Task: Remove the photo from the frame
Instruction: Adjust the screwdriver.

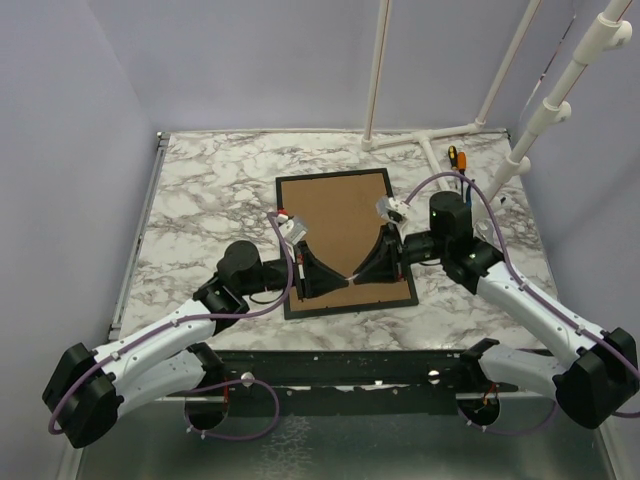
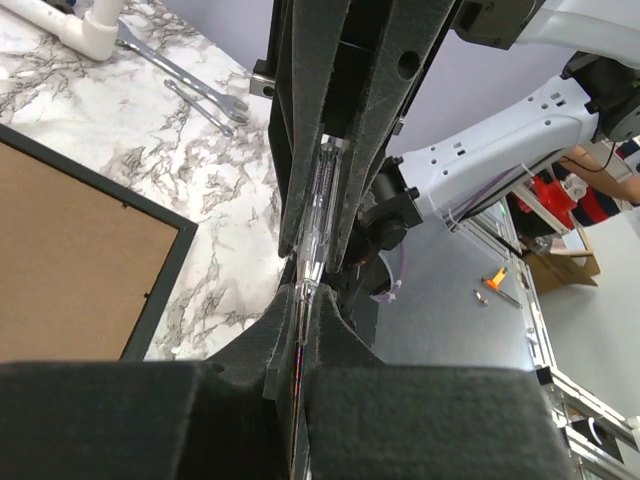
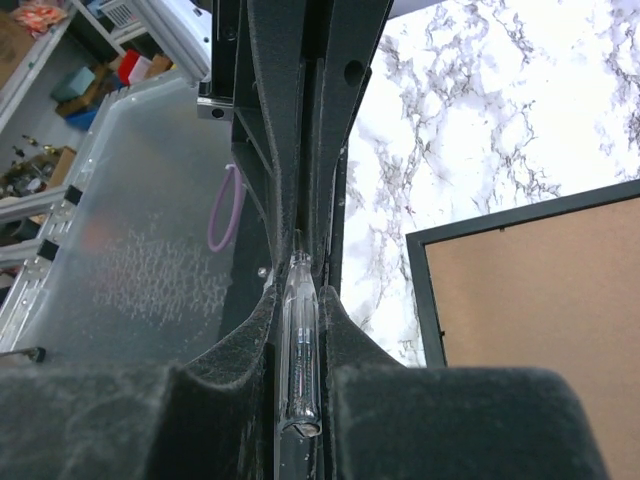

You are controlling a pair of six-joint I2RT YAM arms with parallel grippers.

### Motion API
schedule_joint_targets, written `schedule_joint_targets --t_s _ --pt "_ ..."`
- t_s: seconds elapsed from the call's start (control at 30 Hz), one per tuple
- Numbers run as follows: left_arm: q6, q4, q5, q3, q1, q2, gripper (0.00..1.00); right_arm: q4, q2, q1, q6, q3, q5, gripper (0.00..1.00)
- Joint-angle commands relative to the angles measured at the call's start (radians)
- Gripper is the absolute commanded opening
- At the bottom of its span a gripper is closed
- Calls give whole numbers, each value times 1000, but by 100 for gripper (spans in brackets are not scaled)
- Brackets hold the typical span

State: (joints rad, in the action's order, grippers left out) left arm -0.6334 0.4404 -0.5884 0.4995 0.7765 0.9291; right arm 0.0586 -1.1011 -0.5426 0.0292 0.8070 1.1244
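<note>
The frame (image 1: 340, 215) lies face down on the marble table, its brown back up inside a thin black border; part of it also shows in both wrist views (image 2: 80, 260) (image 3: 540, 300). The photo is hidden. Above the frame's near part my two grippers meet tip to tip. My right gripper (image 1: 366, 273) (image 3: 300, 290) is shut on a clear pen-like tool (image 3: 301, 350). That tool's thin tip (image 2: 312, 215) runs into my left gripper (image 1: 334, 282) (image 2: 303, 300), whose jaws are shut on it.
White pipe stands (image 1: 420, 140) rise at the table's back right, with an orange-handled tool (image 1: 452, 156) beside them. Two wrenches (image 2: 190, 85) lie on the marble in the left wrist view. Grey walls close in the left, back and right sides.
</note>
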Motion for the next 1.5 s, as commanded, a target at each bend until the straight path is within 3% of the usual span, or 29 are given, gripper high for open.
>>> schedule_joint_targets --t_s 0.0,0.07,0.43,0.63,0.77,0.87,1.03,1.3,1.47 --pt "7 6 14 35 2 -4 0 -39 5 6 66 29 -11 7" --pt "14 6 19 38 2 -9 0 -49 -2 6 122 37 -5 16" --pt "46 -6 33 54 2 -4 0 -50 -5 18 337 47 -30 39" --pt "60 -8 43 54 2 2 0 5 -29 45 457 70 -118 59" --pt "64 -8 50 49 2 -3 0 112 -99 76 537 123 -72 59" --pt "64 -8 48 48 1 -1 0 63 -160 94 670 113 13 60" --pt "66 -8 47 47 3 1 0 49 -261 107 737 115 162 48" --pt "66 -8 48 45 3 6 0 48 -222 109 731 119 165 62" --pt "69 -8 48 48 3 14 0 28 -212 109 751 97 179 58"
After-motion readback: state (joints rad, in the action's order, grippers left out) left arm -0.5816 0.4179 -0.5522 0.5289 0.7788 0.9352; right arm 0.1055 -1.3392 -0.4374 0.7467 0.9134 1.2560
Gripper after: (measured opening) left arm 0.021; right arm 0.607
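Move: The right hand still grips the screwdriver's clear handle, whose middle sits about 1 cm to its left and level with it. The left hand already has its fingers shut on the blade end, with the handle about 4 cm to its right. The picture frame lies flat some 20 cm below, its middle about 12 cm ahead of both hands, some 3 cm to the right hand's left and about 1 cm to the left hand's right. The right hand opens wide and lets go of the screwdriver handle while rising a little, then rolls some 50 degrees about its own finger line, its top going over forwards, with the open fingers still on either side of the handle. During the roll it swings forward nearly 4 cm and dips, then draws back and up to end only about 2 cm forward of its start, while the left hand keeps its pinch on the blade end and holds the screwdriver nearly in place. ##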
